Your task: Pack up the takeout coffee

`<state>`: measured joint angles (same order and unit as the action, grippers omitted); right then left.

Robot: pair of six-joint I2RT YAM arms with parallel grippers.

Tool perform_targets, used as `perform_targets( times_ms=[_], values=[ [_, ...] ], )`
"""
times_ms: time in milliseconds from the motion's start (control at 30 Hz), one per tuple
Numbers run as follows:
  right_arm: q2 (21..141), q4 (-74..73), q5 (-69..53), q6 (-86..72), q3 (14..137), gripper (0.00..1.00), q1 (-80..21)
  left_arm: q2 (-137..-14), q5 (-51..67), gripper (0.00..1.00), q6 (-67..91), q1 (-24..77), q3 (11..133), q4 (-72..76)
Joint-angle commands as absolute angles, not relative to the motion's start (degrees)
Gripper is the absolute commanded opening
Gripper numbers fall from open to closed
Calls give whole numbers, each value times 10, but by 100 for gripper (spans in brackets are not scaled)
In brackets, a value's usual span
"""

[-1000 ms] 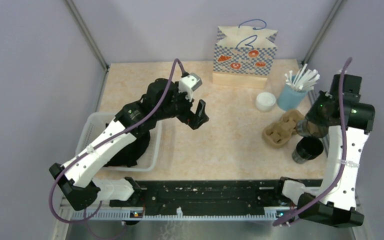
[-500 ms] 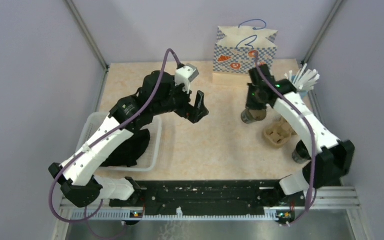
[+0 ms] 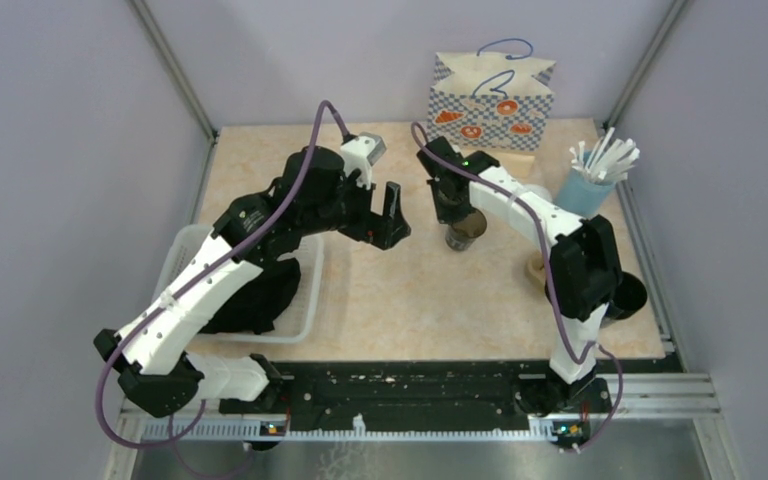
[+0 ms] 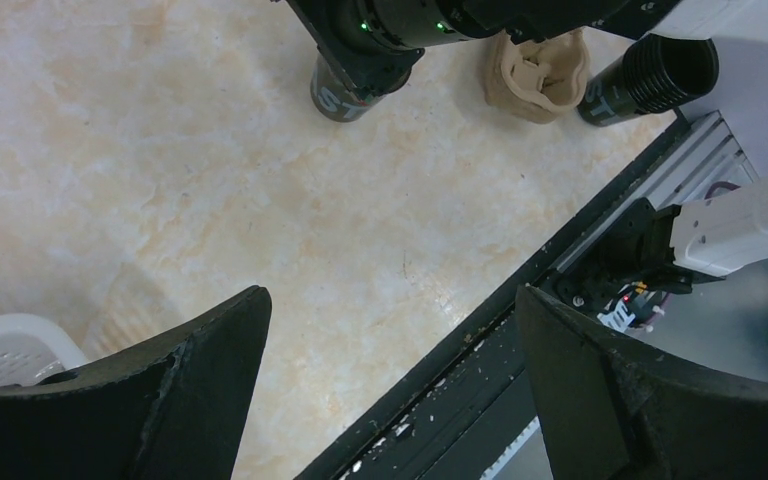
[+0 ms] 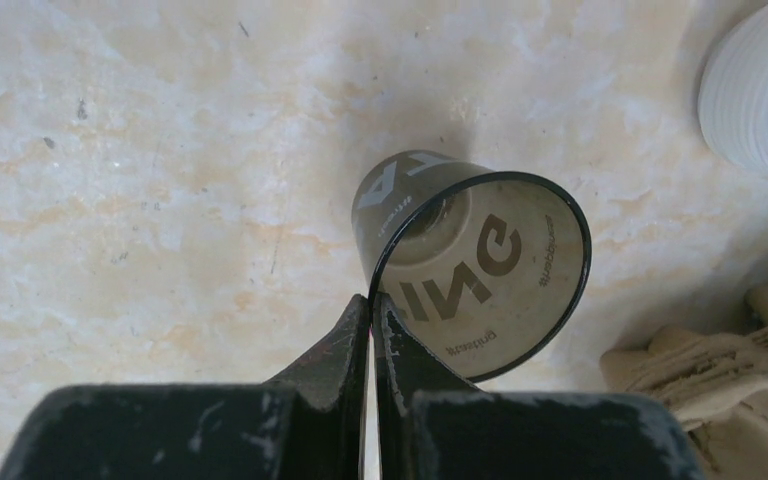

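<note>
One small takeout coffee cup [image 3: 466, 231] has dark grey sides with pale lettering and an open mouth inside a thin black rim. It stands at or just above the table's middle, also in the left wrist view [image 4: 338, 98]. My right gripper [image 3: 452, 212] is shut on its rim [image 5: 372, 305], one finger on each side of the cup [image 5: 470, 270] wall. A stack of cups like it is in view. My left gripper [image 3: 392, 214] is open and empty [image 4: 390, 300], a little left of the cup.
The paper bag [image 3: 490, 102] stands at the back. A blue holder of straws [image 3: 588, 187], a white lid [image 5: 760, 90], a cardboard cup carrier [image 4: 538, 70] and a stack of dark lidless cups [image 4: 650, 75] are at the right. A white basket [image 3: 185, 250] with black cloth is at the left.
My right arm has carried the cup from the right side, past the carrier, to the table's middle. My left gripper has shifted slightly left and stayed open.
</note>
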<state>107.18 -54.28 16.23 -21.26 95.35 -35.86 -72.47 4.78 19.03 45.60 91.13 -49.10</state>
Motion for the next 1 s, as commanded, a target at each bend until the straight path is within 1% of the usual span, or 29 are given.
perform_targets(
  times_ms=[0, 267, 300, 333, 367, 400, 433, 567, 667, 767, 833, 967],
  values=[
    [1084, -550, 173, -190, 985, 0, -367, -713, 38, 99, 206, 458, 934, -492],
    [1096, -569, 162, -187, 997, 0, -382, -704, 35, 98, 212, 458, 922, -484],
    [1096, -574, 157, -186, 1003, 7, -383, -704, 34, 98, 212, 458, 922, -483],
    [1095, -582, 156, -186, 1011, 22, -384, -704, 34, 98, 212, 458, 920, -483],
    [1093, -591, 157, -185, 1023, 33, -386, -704, 34, 98, 212, 458, 920, -483],
    [1092, -602, 160, -186, 1035, 43, -385, -704, 35, 98, 211, 458, 920, -484],
    [1091, -615, 165, -186, 1052, 48, -386, -704, 36, 98, 210, 458, 920, -484],
    [1061, -656, 179, -187, 1113, 60, -382, -708, 40, 98, 205, 458, 920, -486],
    [1019, -644, 160, -189, 1098, 62, -343, -716, 44, 99, 196, 458, 923, -486],
    [972, -598, 138, -184, 1034, 65, -273, -727, 45, 98, 179, 458, 935, -486],
    [947, -575, 116, -188, 998, 66, -226, -738, 47, 98, 165, 458, 945, -486],
    [910, -529, 136, -206, 929, 68, -157, -761, 51, 98, 140, 458, 966, -491]
  ],
)
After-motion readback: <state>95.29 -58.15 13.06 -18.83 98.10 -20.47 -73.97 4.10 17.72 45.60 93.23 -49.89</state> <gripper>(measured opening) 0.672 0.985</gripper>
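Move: The right hand still pinches the near-left rim of the coffee cup, whose middle is about 4 cm to its right, level fore and aft, and 4 cm below, just over its spot on the table. The white tub stands some 18 cm right and 7 cm ahead, the cup carrier 24 cm right and 2 cm back. From the left hand the cup is roughly 15 cm right, 13 cm ahead and 25 cm below. The right hand sinks 1 cm, opens off the cup's rim, rises 10 cm, swings right towards the white tub. ##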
